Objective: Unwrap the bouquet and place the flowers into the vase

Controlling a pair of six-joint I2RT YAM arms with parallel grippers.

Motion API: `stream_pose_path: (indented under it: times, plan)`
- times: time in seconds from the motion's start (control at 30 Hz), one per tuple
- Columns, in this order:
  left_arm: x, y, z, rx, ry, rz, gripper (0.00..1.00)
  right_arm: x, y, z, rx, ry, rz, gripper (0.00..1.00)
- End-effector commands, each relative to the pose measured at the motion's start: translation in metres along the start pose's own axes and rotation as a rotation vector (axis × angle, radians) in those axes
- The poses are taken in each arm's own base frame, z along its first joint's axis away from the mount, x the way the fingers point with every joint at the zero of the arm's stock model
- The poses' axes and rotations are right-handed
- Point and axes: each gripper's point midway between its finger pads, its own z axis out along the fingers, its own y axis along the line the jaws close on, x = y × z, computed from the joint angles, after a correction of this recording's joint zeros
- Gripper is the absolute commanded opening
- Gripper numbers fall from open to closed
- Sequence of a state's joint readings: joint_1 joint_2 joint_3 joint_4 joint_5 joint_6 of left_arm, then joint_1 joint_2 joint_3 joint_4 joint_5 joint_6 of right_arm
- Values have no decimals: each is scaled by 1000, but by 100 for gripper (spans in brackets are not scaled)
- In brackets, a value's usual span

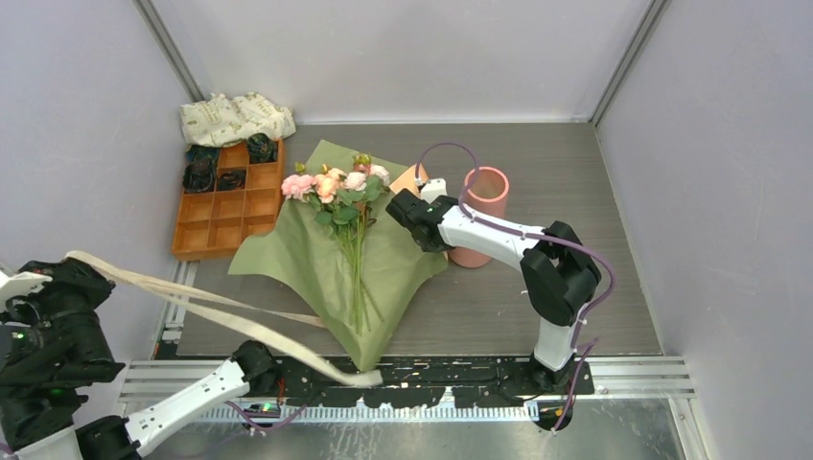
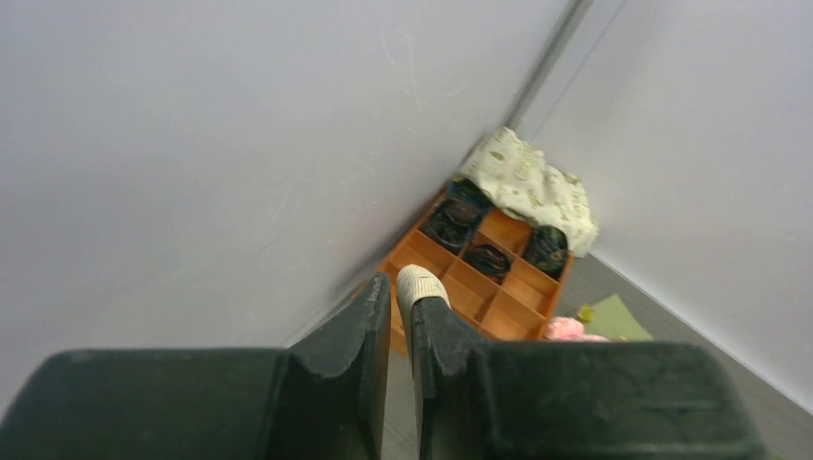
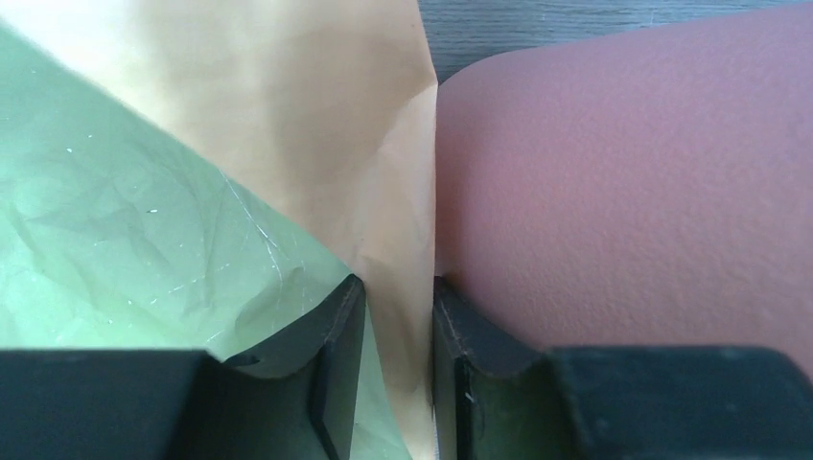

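The bouquet's wrap lies spread flat, olive-green paper up, with an orange corner at its right. The pink and peach flowers lie on it, stems toward me. The beige ribbon stretches from the wrap's near tip to my left gripper, raised at the far left. That gripper is shut on the ribbon, whose folded middle pokes out past the fingertips. My right gripper is low at the paper's right edge beside the salmon-pink vase. Its jaws stand apart, with the orange paper edge between them and the vase close on the right.
An orange compartment tray sits at the back left with dark items in its far cells. A cream printed cloth bundle lies behind it. Grey walls enclose the table on three sides, and the left gripper is close to the left wall.
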State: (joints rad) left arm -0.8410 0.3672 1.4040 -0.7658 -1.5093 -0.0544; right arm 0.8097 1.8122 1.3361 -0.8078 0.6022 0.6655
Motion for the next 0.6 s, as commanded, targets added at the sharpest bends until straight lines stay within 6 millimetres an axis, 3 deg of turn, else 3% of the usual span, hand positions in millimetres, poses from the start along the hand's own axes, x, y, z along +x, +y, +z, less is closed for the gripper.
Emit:
stream_pose_path:
  times: [0.0,0.17,0.27,0.4,0.57]
  plan:
    - [7,17,7,-80,42,-59,17,-25,-13,-24,-19,-71,67,37]
    - [17,-5,11,-5,80,-24,23,-43,-9,-55,-117,-131,105,44]
    - [20,-27,10,30,85,25,29,-54,-3,-81,-185,-189,112,55]
    - [24,-66,6,95,91,110,41,-62,17,-113,-288,-234,95,61]
    - [13,-91,6,221,107,32,56,-56,56,-138,-435,-228,42,61]
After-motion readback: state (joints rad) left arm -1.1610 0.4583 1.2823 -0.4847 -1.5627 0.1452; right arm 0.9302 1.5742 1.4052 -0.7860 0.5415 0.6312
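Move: Right of the right hand, about 6 cm off, stands the vase, its middle some 5 cm higher. The flower stems lie roughly 14 cm to this hand's left, 3 cm back and 4 cm lower; the flower heads about 17 cm left and 9 cm ahead. From the ribbon-holding left hand the stems are some 18 cm ahead, 33 cm right and 40 cm below, the compartment tray about 28 ahead, 11 right. Both grippers open, right rising 10 cm and left off the wrapping, left swinging 10 cm right-forward with the ribbon. ##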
